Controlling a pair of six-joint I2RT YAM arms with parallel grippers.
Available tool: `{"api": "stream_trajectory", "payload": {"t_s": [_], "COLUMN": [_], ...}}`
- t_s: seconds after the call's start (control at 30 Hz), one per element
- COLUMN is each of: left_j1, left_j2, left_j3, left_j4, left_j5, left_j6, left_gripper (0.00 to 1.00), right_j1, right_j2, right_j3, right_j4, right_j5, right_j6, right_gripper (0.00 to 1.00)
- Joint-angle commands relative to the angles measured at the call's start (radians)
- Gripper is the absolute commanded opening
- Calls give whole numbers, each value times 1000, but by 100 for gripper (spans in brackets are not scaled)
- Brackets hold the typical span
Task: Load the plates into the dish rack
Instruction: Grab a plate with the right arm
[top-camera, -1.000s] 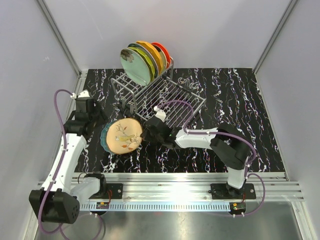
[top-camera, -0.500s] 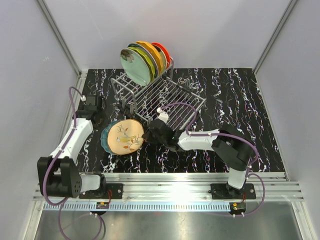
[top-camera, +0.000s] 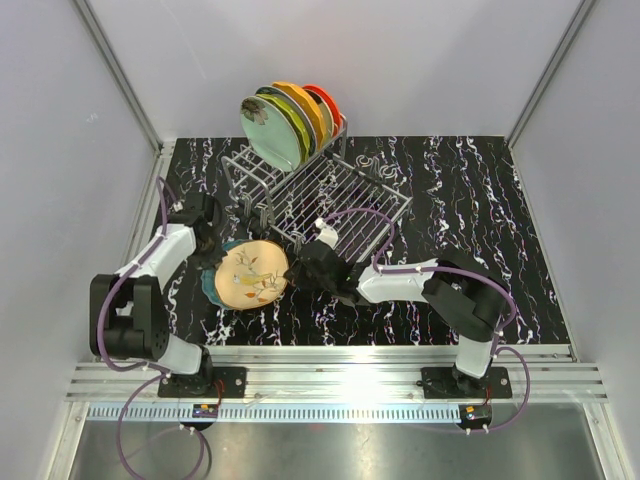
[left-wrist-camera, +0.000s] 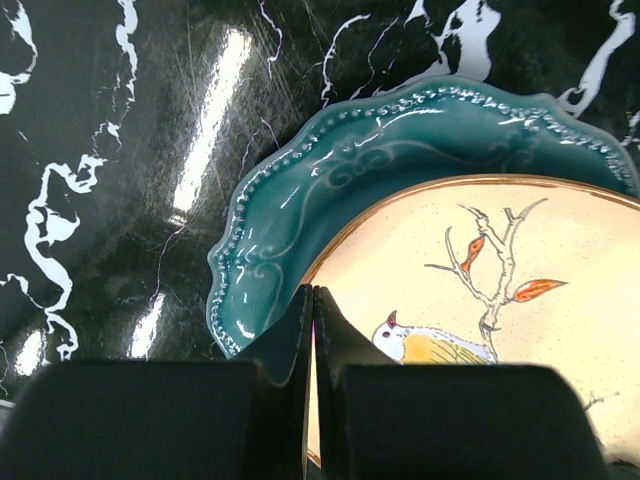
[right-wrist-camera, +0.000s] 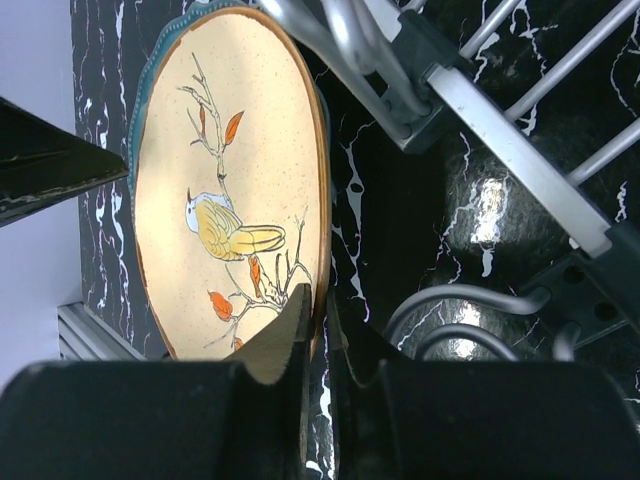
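The floral cream plate (top-camera: 250, 272) is tilted up over the teal plate (top-camera: 210, 289), which lies flat on the table. My right gripper (top-camera: 290, 272) is shut on the cream plate's right rim (right-wrist-camera: 318, 200), one finger on each face. My left gripper (top-camera: 210, 243) is shut and empty, and its tips (left-wrist-camera: 313, 292) hover where the teal plate (left-wrist-camera: 330, 190) meets the cream plate (left-wrist-camera: 500, 300). The dish rack (top-camera: 345, 200) stands behind. Several plates stand in its raised slots, with the floral pale green plate (top-camera: 268, 135) in front and the red-orange plate (top-camera: 326, 104) at the back.
The rack's near corner bars (right-wrist-camera: 520, 130) are close to my right wrist. A purple cable (top-camera: 355, 212) arches over the rack's flat tray. The black marbled table (top-camera: 480, 210) extends to the right. Grey walls enclose the table on three sides.
My left arm has folded in and brought its shut gripper right, up to the plates' left edge. The right gripper still holds the cream plate, which has barely shifted.
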Motion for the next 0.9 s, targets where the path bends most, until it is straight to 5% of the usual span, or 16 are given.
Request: {"api": "stream_trajectory", "payload": {"t_s": [0.0, 0.47, 0.87], "left_j1": [2, 2, 2], "left_j2": [42, 66, 82], "left_j3": [32, 35, 35], "left_j4": [5, -10, -6], "left_j5": [25, -3, 23], "left_j6": [-12, -33, -36], "left_gripper": [0, 0, 0], "right_j1": [14, 12, 14], "right_j2": [-19, 10, 79], "right_j3": [2, 14, 81], "right_j4": [72, 81, 81], "right_j5": [-29, -36, -69], "right_j6": [-3, 3, 14], "right_gripper": [15, 31, 35]}}
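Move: The bird plate lies on the teal plate, its right side a little raised. Its middle is about 8 cm to the right of my left hand, 2 cm back and slightly below. From my right hand, at its right rim, the middle is some 9 cm left and 1 cm ahead, slightly lower. The teal plate's middle is 12 cm left of my right hand and 1 cm ahead; the dish rack's is about 17 cm ahead and 9 cm right. With my left fingers shut, I lower them barely 2 cm onto the bird plate just inside its left rim, and hold them there as a stop. Meanwhile my right fingers spread from nearly shut to about a third open around the right rim; my right hand then eases about 2 cm left, dipping slightly at the end, to take the rim deeper. ##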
